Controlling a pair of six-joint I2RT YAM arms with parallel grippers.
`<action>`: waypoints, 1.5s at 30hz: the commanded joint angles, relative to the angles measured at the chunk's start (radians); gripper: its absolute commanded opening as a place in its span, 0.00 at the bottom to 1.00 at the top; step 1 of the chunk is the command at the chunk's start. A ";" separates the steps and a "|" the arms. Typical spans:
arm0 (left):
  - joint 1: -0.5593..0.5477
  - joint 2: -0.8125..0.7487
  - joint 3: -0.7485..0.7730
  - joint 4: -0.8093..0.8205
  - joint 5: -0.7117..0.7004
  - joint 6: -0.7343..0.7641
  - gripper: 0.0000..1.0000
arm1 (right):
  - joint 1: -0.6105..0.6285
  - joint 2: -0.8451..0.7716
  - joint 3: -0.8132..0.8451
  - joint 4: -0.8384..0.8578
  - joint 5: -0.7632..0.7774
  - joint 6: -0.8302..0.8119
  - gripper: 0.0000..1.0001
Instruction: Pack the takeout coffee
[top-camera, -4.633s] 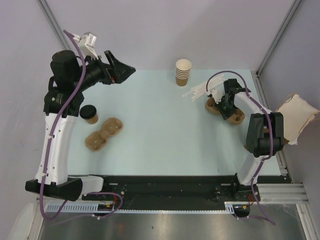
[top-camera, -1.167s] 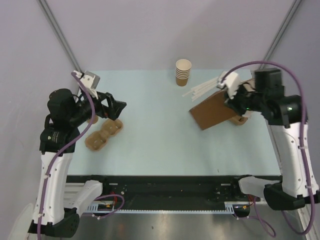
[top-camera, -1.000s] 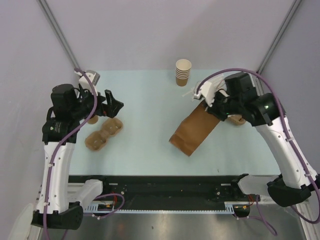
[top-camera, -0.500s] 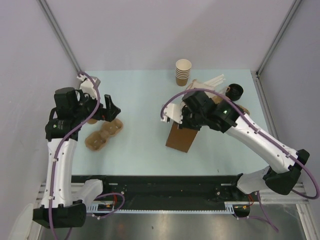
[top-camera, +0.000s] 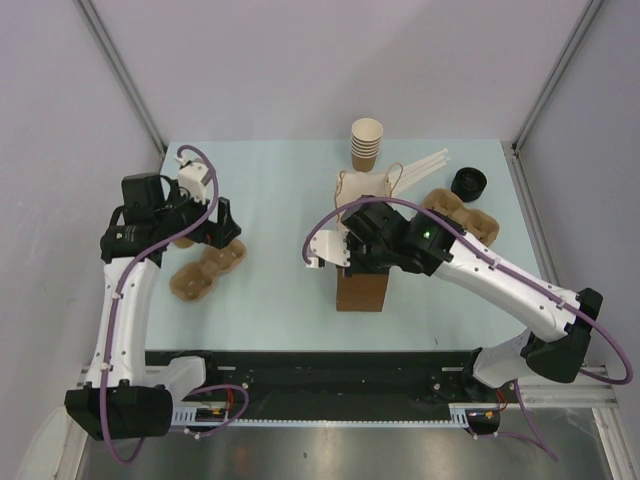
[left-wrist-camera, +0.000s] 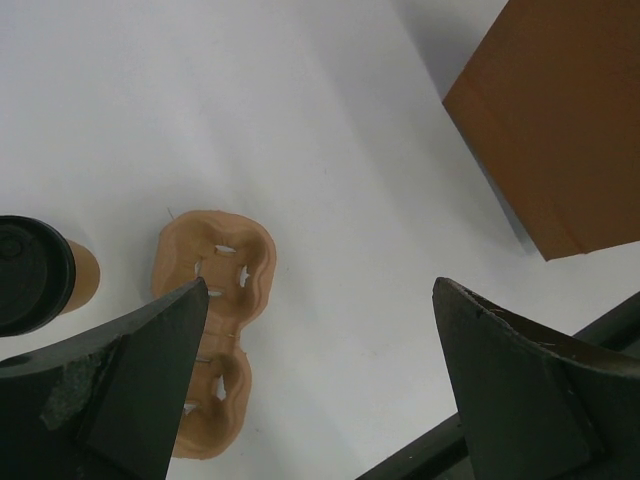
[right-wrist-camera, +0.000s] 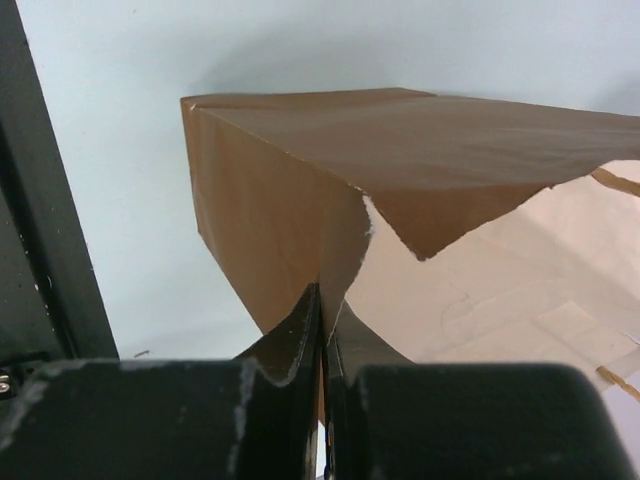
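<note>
The takeout coffee (left-wrist-camera: 32, 276), a tan cup with a black lid, shows at the left edge of the left wrist view; in the top view my left arm hides it. My left gripper (left-wrist-camera: 320, 290) hangs open above the table, to the right of the cup and over the edge of a brown pulp tray (left-wrist-camera: 212, 330). A brown paper bag (top-camera: 361, 288) stands upright mid-table, its mouth open. My right gripper (right-wrist-camera: 325, 300) is shut on the bag's torn rim (right-wrist-camera: 350, 240), pinching the paper between its fingers.
A stack of lidless tan cups (top-camera: 367, 144) stands at the back. White straws (top-camera: 422, 168), a round black lid (top-camera: 468, 183) and a second pulp tray (top-camera: 470, 212) lie at the back right. The black rail (top-camera: 330, 370) runs along the near edge.
My right arm has swung the paper bag leftward from the right side and stood it upright mid-table. My left gripper has moved well down, staying open over the tray.
</note>
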 joint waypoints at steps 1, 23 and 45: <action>0.010 0.025 0.005 -0.003 0.014 0.098 0.99 | 0.017 0.003 0.068 -0.004 0.025 0.019 0.10; 0.016 0.411 0.255 -0.306 0.066 1.056 0.99 | -0.182 0.005 0.421 -0.021 -0.202 0.120 1.00; -0.037 0.755 0.267 -0.334 -0.138 1.686 0.67 | -0.484 0.038 0.491 -0.028 -0.363 0.200 1.00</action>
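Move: Some 14 cm left of the left hand, 10 cm farther out and 21 cm below stands the lidded cup; the near tray lies about 7 cm left and 2 cm ahead, 24 cm down. The bag's middle is roughly 7 cm ahead of the right hand, 4 cm right and 13 cm below, its near-left rim corner at the shut fingers. The far tray lies about 26 cm ahead, 31 cm right, 23 cm down. Sinking about 16 cm while easing forward and left towards the lidded cup, the left hand swings some 70 degrees clockwise and rolls until its fingers point mostly down, late on beginning to close from wide open. The right hand opens fully, lets go of the bag's rim, then rises about 15 cm and heads forward and right. ##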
